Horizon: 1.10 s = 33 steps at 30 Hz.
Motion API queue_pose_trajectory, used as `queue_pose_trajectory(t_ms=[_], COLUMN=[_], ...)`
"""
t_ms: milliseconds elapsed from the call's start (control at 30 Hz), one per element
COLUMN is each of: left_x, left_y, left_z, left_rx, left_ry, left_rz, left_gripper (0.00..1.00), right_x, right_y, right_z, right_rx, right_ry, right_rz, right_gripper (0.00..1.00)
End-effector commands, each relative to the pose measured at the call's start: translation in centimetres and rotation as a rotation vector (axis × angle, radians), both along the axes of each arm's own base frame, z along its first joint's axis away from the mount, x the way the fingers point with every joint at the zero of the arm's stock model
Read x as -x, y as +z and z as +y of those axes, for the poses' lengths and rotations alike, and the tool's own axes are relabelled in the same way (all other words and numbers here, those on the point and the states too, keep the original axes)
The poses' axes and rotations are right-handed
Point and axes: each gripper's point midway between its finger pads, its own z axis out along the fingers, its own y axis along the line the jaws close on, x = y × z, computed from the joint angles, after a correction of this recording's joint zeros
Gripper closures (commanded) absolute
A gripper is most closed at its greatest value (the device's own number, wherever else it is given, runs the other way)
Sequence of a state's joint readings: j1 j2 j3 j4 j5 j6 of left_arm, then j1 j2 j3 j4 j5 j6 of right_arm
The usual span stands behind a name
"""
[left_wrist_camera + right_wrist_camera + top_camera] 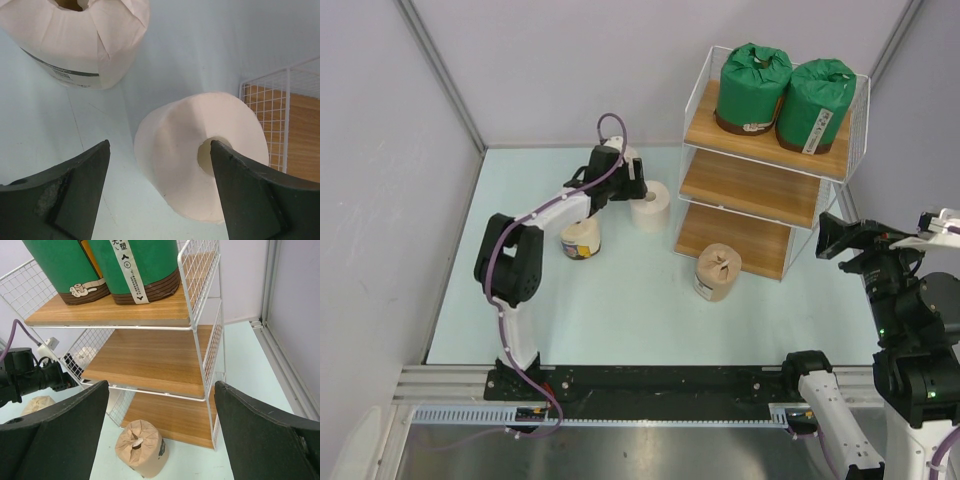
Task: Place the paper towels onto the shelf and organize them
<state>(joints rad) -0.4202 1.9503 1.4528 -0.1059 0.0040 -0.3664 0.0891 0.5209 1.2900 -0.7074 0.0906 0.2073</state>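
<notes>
Two green-wrapped paper towels (752, 87) (816, 103) stand on the top board of the shelf (750, 187). On the table, a tan roll (717, 272) stands upright before the lowest board and a cream roll (581, 238) sits by the left arm. My left gripper (625, 182) is open around a bare white roll (200, 165), its right fingertip (225, 165) over the core hole and its left one clear of the roll. A white-wrapped, labelled roll (75, 40) stands just beyond. To the right of the shelf my right gripper (835, 238) hangs open and empty, facing the shelf (150, 312) and the tan roll (140, 447).
The shelf's white wire side (270, 115) stands close to the right of the bare roll. The middle board (150, 362) and lowest board (170, 417) are bare. Grey walls close in the table at the back and both sides.
</notes>
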Motion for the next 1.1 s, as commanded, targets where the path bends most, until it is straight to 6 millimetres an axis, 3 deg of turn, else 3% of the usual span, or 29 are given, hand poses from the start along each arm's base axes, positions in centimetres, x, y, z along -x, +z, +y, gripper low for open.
queue_pose_trajectory(t_ms=[0,233,400,633,900,1000,1067], left_x=[-0.6,-0.8,-0.8,0.6,2.7,2.9,3.1], left_y=[-0.6,-2.0,-2.3,-3.5,-4.7,-5.2,-5.4], left_z=[-0.5,-0.9,-1.3,-1.9,-1.7,-1.5,-1.5], left_rx=[0.023,0.007,0.009,0.012,-0.006,-0.03,-0.036], left_ry=[-0.009,-0.021,-0.041,-0.085,-0.115,-0.123,-0.132], left_rz=[-0.004,0.025,0.034,0.07,0.098,0.115,0.123], left_gripper=[0.14,0.17,0.25,0.37,0.33,0.41,0.53], right_x=[0.5,0.7,0.6,0.5,0.8,1.0,1.1], right_y=[0.2,0.1,0.1,0.2,0.0,-0.1,-0.1], right_z=[-0.3,-0.5,-0.4,-0.2,-0.3,-0.3,-0.4], right_rx=[0.017,0.024,0.027,0.026,0.026,0.025,0.028], right_ry=[-0.012,-0.022,-0.014,-0.003,-0.006,-0.008,-0.011], right_rz=[-0.015,-0.013,-0.012,-0.013,-0.01,-0.007,-0.01], right_gripper=[0.09,0.09,0.09,0.09,0.09,0.09,0.09])
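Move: The bare white paper towel roll stands upright about 4 cm to the left hand's right, neither ahead nor back, its middle some 7 cm below. A wrapped roll is about 13 cm ahead and 3 cm left of that hand, the yellow-labelled roll 8 cm back and 11 cm left, and the shelf's lowest board 21 cm right and 4 cm back. From the right hand, the bare roll lies roughly 31 cm ahead, 30 cm left and 38 cm down. Onto the bare roll's near-left wall the left hand sinks nearly 3 cm, mostly at first, while edging a little over 2 cm right. The wrist turns slightly clockwise, and the wide-open fingers narrow to about half open, one outside the roll and the other at the core hole, beginning to pinch the wall between them. ##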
